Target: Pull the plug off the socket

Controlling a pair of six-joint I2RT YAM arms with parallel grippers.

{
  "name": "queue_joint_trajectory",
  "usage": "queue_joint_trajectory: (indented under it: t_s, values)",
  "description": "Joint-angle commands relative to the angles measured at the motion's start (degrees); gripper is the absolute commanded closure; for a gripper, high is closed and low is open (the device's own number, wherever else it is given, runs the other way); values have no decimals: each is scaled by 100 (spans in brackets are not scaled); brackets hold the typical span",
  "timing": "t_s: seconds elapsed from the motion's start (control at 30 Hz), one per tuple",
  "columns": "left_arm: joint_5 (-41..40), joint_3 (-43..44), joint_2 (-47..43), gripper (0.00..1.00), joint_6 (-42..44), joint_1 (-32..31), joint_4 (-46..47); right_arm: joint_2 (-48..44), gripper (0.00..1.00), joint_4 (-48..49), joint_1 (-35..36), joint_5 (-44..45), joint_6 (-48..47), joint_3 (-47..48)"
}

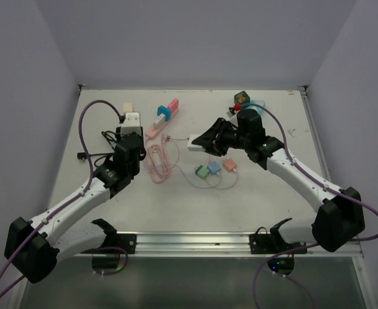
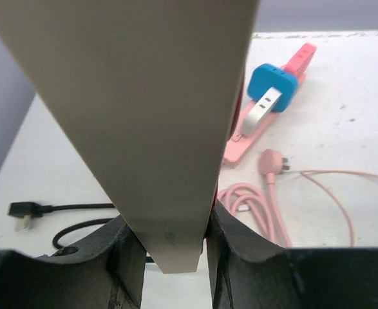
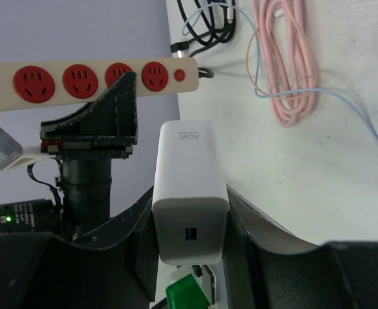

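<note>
The socket is a cream power strip (image 2: pixel 143 116) with red outlets (image 3: pixel 85 80), and my left gripper (image 2: pixel 169 238) is shut on its end. In the top view it sits at the left (image 1: pixel 132 122), just ahead of the left gripper (image 1: pixel 129 136). The plug is a white charger block (image 3: pixel 192 187) marked 80W. My right gripper (image 3: pixel 190 222) is shut on its sides. In the top view the plug (image 1: pixel 195 145) hangs at the middle of the table in the right gripper (image 1: pixel 203 144), well apart from the strip. All the red outlets I see stand empty.
A pink strip with a blue adapter (image 1: pixel 163 116) lies behind a coiled pink cable (image 1: pixel 158 161). Black cable (image 1: pixel 95 153) trails at the left. Small green (image 1: pixel 202 172), blue (image 1: pixel 214 168) and orange (image 1: pixel 230 165) adapters lie at centre. Coloured objects (image 1: pixel 243 98) sit at the back right.
</note>
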Motion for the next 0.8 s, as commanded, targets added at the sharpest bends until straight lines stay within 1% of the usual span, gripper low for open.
queue_joint_trajectory:
  t_s: [0.0,0.13,0.23,0.37,0.43,0.53,0.6,0.67,0.77]
  values:
    - [-985,857,4,100,660,-46,-249,-90,100,-547,54,-328,-409,259]
    - [-616,1174,-128,100,644,-46,-295,-38,100,-397,-33,-372,-566,136]
    - [-449,1332,-111,100,433,-28,-567,-2,100,-450,-235,-363,-997,-83]
    - [34,1192,-163,100,134,42,-980,24,100,-494,-604,-302,-1707,-540]
    - [306,1052,-163,100,-51,226,-1112,50,100,-538,-754,-214,-1920,-795]
    - [1016,893,-120,100,-262,577,-1437,147,100,-441,-1000,-161,-2280,-1059]
    - [1238,814,-102,100,-314,805,-1552,243,100,-362,-1036,-74,-2517,-1191]
    - [1414,779,3,100,-341,894,-1710,349,98,-327,-1053,-3,-2702,-1244]
    - [1581,814,266,100,-420,1053,-1903,691,96,-73,-1071,-169,-2756,-1376]
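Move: The right hand, holding the white plug already out, is bound for the pulled plugs: the blue plug is about 7 cm to its right, 5 cm ahead and 22 cm below. At that height the green plug lies some 3 cm right and 4 ahead, the orange plug 13 right and 6 ahead. From the left hand, which holds the power strip, the blue plug is roughly 31 cm right, about level and 20 below. After a slow start the right hand swoops down about 15 cm and some 8 cm to the right, away from the strip and towards the blue plug, its left-pointing fingers dipping some 20 degrees and still gripping the white plug. The left hand keeps its hold on the power strip, lifting it about 6 cm, then lowering it about 8 while drifting slightly left and tipping down. ##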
